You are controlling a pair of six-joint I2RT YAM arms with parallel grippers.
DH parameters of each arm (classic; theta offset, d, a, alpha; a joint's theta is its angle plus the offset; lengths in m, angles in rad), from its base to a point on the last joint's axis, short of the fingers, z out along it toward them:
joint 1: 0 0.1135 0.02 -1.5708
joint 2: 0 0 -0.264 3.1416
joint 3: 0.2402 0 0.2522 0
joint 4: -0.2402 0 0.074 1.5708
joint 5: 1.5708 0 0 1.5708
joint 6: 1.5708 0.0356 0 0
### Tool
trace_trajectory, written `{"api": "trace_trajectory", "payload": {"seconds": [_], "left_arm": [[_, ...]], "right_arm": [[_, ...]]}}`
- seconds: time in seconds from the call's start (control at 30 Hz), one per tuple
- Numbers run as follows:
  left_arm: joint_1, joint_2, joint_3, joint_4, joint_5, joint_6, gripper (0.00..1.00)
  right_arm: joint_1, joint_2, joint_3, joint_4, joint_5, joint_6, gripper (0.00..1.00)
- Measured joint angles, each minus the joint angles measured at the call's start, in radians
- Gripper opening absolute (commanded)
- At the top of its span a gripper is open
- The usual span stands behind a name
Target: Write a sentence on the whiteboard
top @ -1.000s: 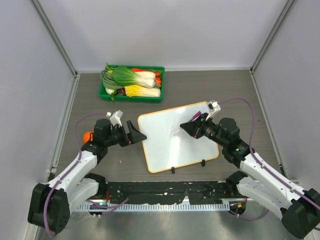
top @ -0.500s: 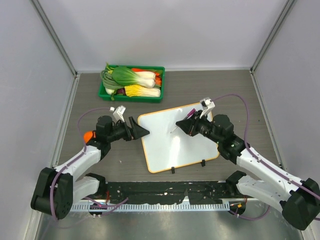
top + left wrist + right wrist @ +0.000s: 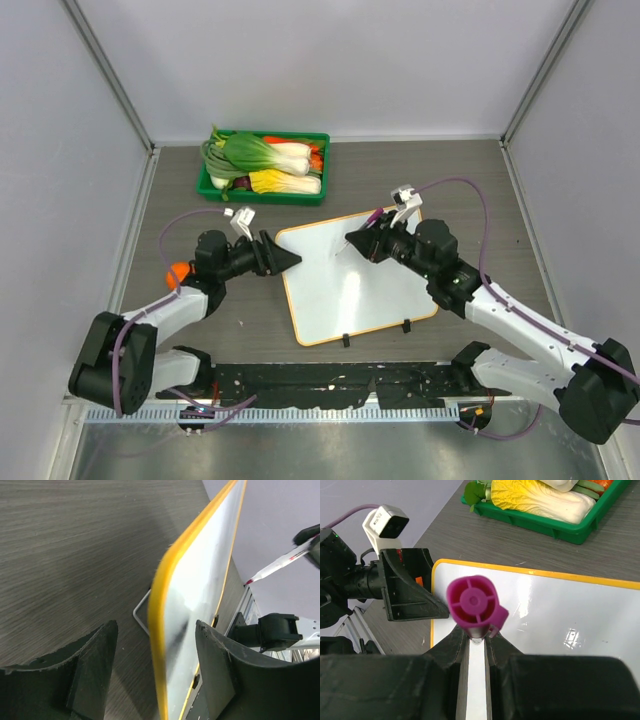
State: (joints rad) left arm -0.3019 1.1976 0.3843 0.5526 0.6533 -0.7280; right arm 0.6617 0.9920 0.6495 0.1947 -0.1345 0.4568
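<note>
The whiteboard (image 3: 365,290) lies tilted mid-table, white with an orange-yellow rim (image 3: 164,595). My left gripper (image 3: 291,260) straddles its left edge, one finger on each side of the rim, open, with a gap showing on both sides (image 3: 156,626). My right gripper (image 3: 356,244) hovers over the board's upper part, shut on a marker (image 3: 474,601) with a purple-pink end. The marker's tip (image 3: 280,562) points toward the board (image 3: 560,625). The sentence is not in view on the white face.
A green tray (image 3: 208,184) of vegetables stands at the back left. A small orange object (image 3: 177,271) lies by my left arm. The board's two black feet (image 3: 346,340) face the near edge. A wire stand (image 3: 141,615) shows under the board.
My left gripper slid right until its fingers straddle the board's left edge, and they have narrowed. My right gripper carried the marker left and further back over the board.
</note>
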Motion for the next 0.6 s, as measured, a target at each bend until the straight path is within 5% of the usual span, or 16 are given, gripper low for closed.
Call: {"api": "trace_trajectory", "payload": {"seconds": [0.2,0.43,0.6], "left_arm": [[-0.001,0.083,-0.001,0.042,0.028,0.006,0.52],[-0.004,0.080,0.004,0.047,0.065,0.003,0.18],[-0.011,0.048,0.022,0.041,0.119,-0.028,0.12]], "right_arm": [[0.014,0.042,0.037,0.015,0.007,-0.013,0.01],[0.024,0.076,0.055,0.031,0.023,-0.014,0.01],[0.047,0.100,0.070,0.040,0.039,-0.021,0.01]]}}
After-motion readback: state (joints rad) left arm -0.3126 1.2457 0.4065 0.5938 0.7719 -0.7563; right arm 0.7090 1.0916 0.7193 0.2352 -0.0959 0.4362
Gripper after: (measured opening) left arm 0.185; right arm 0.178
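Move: The whiteboard's upper left edge already lies between the left hand's open fingers; the board's middle is about 15 cm to this hand's right, 3 cm back and 4 cm lower. The vegetable tray is roughly 22 cm ahead, 7 cm left and 9 cm below, the orange some 27 cm left, 3 cm back and 10 cm below. From the right hand, holding the marker, the board's middle is about 5 cm back, level sideways and 13 cm below. The whiteboard's upper left edge is pinched as the left hand's fingers close onto it; that hand dips about 1.5 cm, then rises some 2.5 cm while easing back and to the right, turning slightly clockwise. Above the board, the right hand keeps its grip on the marker and carries it about 2 cm left, with a little forward and up, towards the board's upper left corner, the tip still clear of the surface. ##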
